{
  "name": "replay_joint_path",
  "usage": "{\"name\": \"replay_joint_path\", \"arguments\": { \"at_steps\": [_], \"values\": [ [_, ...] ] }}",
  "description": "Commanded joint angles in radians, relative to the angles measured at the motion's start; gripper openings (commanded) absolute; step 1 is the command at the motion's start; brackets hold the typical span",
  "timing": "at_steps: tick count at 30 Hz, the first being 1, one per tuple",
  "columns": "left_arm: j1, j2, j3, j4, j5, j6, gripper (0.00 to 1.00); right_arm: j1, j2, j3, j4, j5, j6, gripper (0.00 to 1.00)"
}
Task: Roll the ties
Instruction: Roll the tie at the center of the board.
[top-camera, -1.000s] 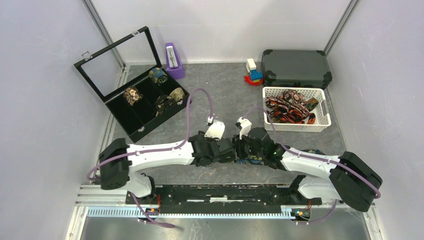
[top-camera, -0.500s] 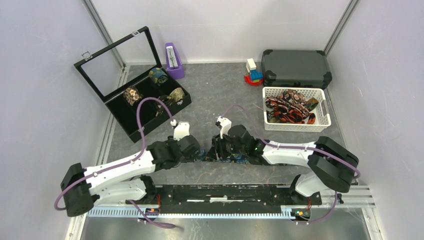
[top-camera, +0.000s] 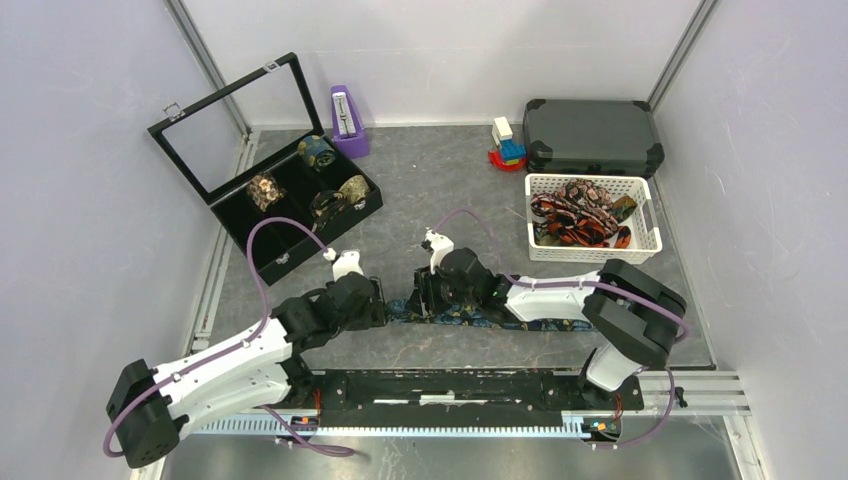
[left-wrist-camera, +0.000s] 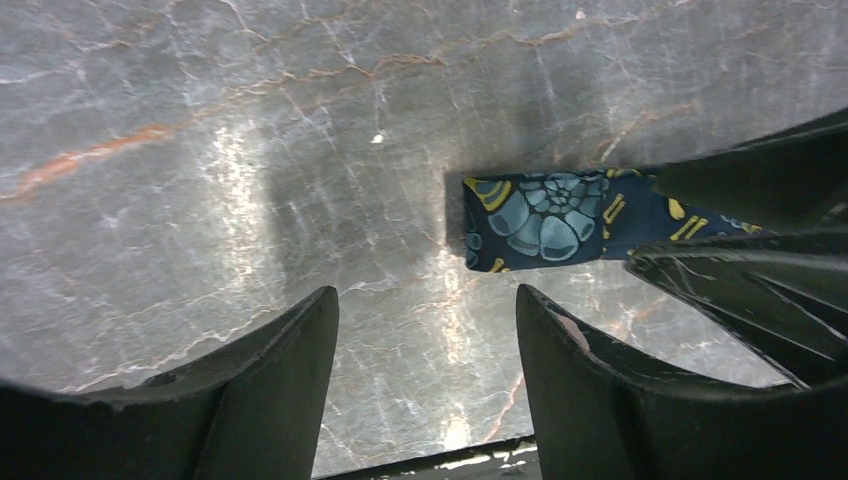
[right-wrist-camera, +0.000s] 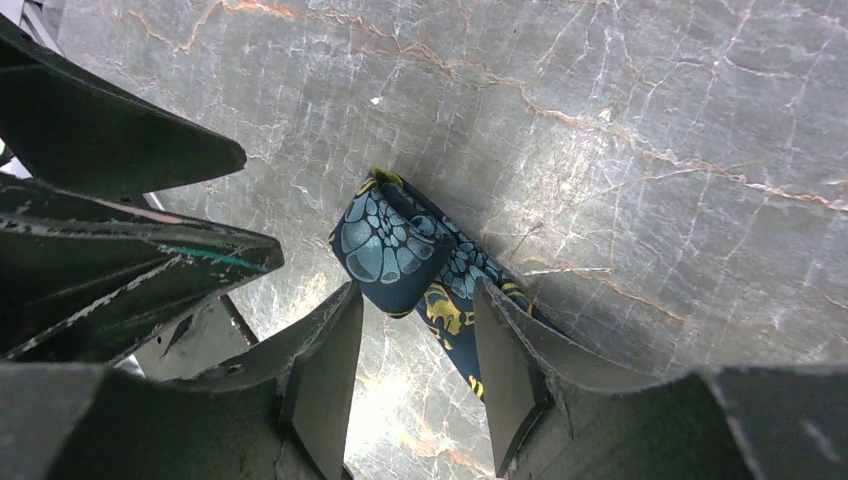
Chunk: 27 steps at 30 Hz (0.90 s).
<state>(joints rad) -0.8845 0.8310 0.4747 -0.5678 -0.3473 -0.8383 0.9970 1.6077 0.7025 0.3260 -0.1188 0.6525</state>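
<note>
A dark navy tie (top-camera: 490, 319) with blue-gold paisley lies flat along the table's near side. Its left end (right-wrist-camera: 392, 243) is folded over once into a small loop. My right gripper (right-wrist-camera: 415, 300) stands open just behind that fold, the strip running between its fingers beside the right one. In the top view the right gripper (top-camera: 424, 295) is over the tie's left end. My left gripper (left-wrist-camera: 425, 295) is open over bare table, the tie end (left-wrist-camera: 535, 220) ahead and to its right. From above, the left gripper (top-camera: 368, 300) sits just left of the tie.
A black display box (top-camera: 232, 180) at the back left holds several rolled ties (top-camera: 265, 188). A white basket (top-camera: 645, 240) at the right holds loose ties (top-camera: 575, 215). A grey case (top-camera: 592, 135), toy blocks (top-camera: 507, 145) and a purple metronome (top-camera: 347, 120) stand along the back.
Both grippers have shifted left along the tie, the right one to its left end. The left gripper has drawn apart from the right. Both jaws have opened wider.
</note>
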Motion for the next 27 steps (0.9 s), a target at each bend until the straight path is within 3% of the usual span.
{"name": "replay_joint_path", "arguments": {
  "at_steps": [1,8,20,27],
  "values": [
    [0.019,-0.023,-0.029,0.117,0.084,0.042,0.74,0.011,0.034,0.057,0.049,0.010,0.025,0.51],
    [0.036,-0.022,-0.060,0.156,0.122,0.043,0.75,0.014,0.063,0.073,0.055,0.015,0.034,0.47],
    [0.045,-0.041,-0.092,0.191,0.126,0.038,0.73,0.015,0.077,0.046,0.065,0.021,0.038,0.25],
    [0.056,-0.045,-0.103,0.217,0.130,0.038,0.73,0.015,0.075,0.023,0.074,0.024,0.041,0.23]
  ]
}}
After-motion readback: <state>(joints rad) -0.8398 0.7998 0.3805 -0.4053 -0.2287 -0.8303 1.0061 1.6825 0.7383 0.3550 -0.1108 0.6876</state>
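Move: The tie's rolled end lies about 3 cm to the right hand's left, level with it or 1 cm nearer the bases, and some 2 cm below. From that hand, the middle of the flat strip is roughly 19 cm to its right, 3 cm back and 3 cm down. The left hand has the rolled end about 4 cm to its right, level ahead and some 3 cm below; the black display box stands about 17 cm left and 20 cm ahead. Leftward and down by only about 1 cm each, the right hand eases onto the inner side of the rolled end, then halts; its half-open fingers close and pinch the cloth where the roll meets the flat strip. The left hand creeps about 1.5 cm right and 1 cm down towards the roll's free end, rolling a few degrees, fingers staying wide open. ##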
